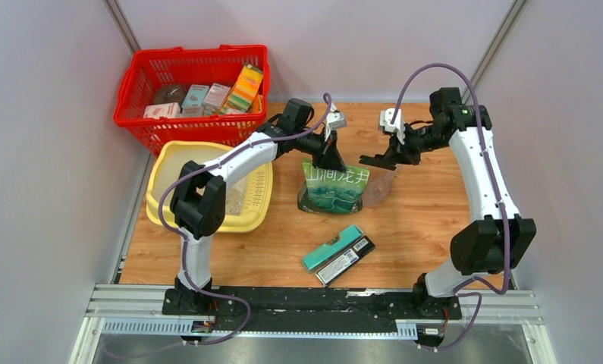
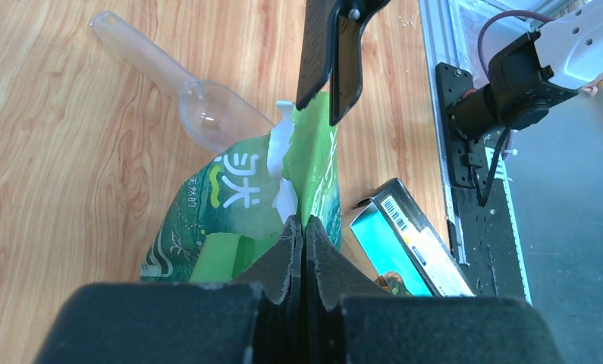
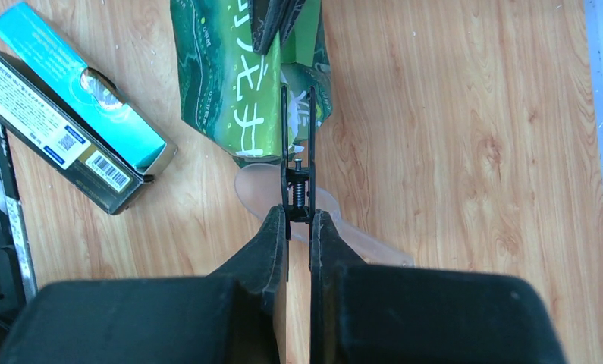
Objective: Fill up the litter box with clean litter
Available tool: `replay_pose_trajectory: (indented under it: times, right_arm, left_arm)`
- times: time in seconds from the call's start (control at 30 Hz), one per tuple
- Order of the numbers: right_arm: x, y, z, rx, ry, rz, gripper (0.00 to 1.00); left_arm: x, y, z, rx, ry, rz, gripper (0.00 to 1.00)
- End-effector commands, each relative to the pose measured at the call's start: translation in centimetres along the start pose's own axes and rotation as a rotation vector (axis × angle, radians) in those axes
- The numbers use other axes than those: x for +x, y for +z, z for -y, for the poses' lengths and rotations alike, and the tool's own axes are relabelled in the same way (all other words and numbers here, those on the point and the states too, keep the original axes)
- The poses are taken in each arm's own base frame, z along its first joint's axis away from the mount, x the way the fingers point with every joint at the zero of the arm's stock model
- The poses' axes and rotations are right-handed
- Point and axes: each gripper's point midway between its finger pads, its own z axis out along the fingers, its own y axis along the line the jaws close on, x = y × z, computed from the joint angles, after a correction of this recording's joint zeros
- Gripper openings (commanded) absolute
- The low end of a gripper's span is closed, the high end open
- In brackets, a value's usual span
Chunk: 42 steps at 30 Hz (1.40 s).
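Observation:
The pale-yellow litter box (image 1: 169, 163) sits at the table's left, partly under my left arm. A greyish grainy patch (image 1: 236, 199) lies on its floor; I cannot tell whether it is clean litter. A green printed bag (image 1: 334, 189) stands mid-table. My left gripper (image 2: 304, 221) is shut on the bag's top edge (image 2: 313, 144). My right gripper (image 3: 299, 216) is shut on the handles of a black clip (image 3: 298, 144), whose long jaws (image 2: 330, 61) reach over the bag's top. A translucent scoop (image 2: 207, 110) lies on the wood to the right of the bag.
A red mesh basket (image 1: 135, 91) holding several packets stands at the back left, touching the litter box. A teal box (image 1: 332, 246) and a black box (image 1: 349, 260) lie side by side in front of the bag.

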Motion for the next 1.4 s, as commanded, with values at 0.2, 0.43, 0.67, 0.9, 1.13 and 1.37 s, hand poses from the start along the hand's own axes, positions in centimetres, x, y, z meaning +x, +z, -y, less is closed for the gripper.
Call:
replay_pose_trajectory:
  times: [0.2,0.43,0.67,0.9,1.13,1.37]
  right_arm:
    - [1.3,-1.0,-7.7,-0.207,0.112,-0.106,0.00]
    - [1.6,-0.8,-8.0,-0.219,0.139,-0.112,0.00]
    - [2.0,-0.4,-8.6,-0.240,0.163,-0.123,0.00]
    - [1.9,0.7,-9.2,-0.288,0.163,-0.129,0.00]
    - [1.2,1.4,-8.2,-0.298,0.121,-0.169,0.00]
    - [1.2,2.3,-8.1,-0.323,0.133,-0.197,0.00]
  left_arm:
    - [-1.1,-0.2,1.4,-0.004,0.057,0.014,0.00]
    - [-1.5,-0.1,1.3,-0.013,0.074,0.024,0.00]
    - [-1.9,-0.2,1.3,-0.030,0.092,0.026,0.00]
    - [-1.9,-0.5,2.0,-0.015,0.112,0.019,0.22]
    - [-1.0,-3.0,2.1,-0.052,0.137,-0.006,0.36]
    - [2.0,-6.1,2.3,-0.091,0.109,-0.066,0.35]
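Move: The free right end of the bag's fold lies about 7 cm to the left of my right hand, 1 cm back and some 6 cm lower, with the bag's bulk 14 cm left, 2 cm back and 15 cm below. The scoop lies on the table 22 cm down, about 2 cm ahead and 2 cm right; the teal and black boxes are 18 cm back, 13 cm left. From my left hand, which still pinches the fold, that free end is about 6 cm right, level in height and reach. While my left hand keeps the fold pinched and stays put, I lower the open clip in my right hand about 3 cm, easing slightly back. Then I slide it some 3 cm left so its jaws pass over the fold, keeping my squeeze on its handles; meanwhile my left fingers open partway, let go and draw about 4 cm left along the fold. ##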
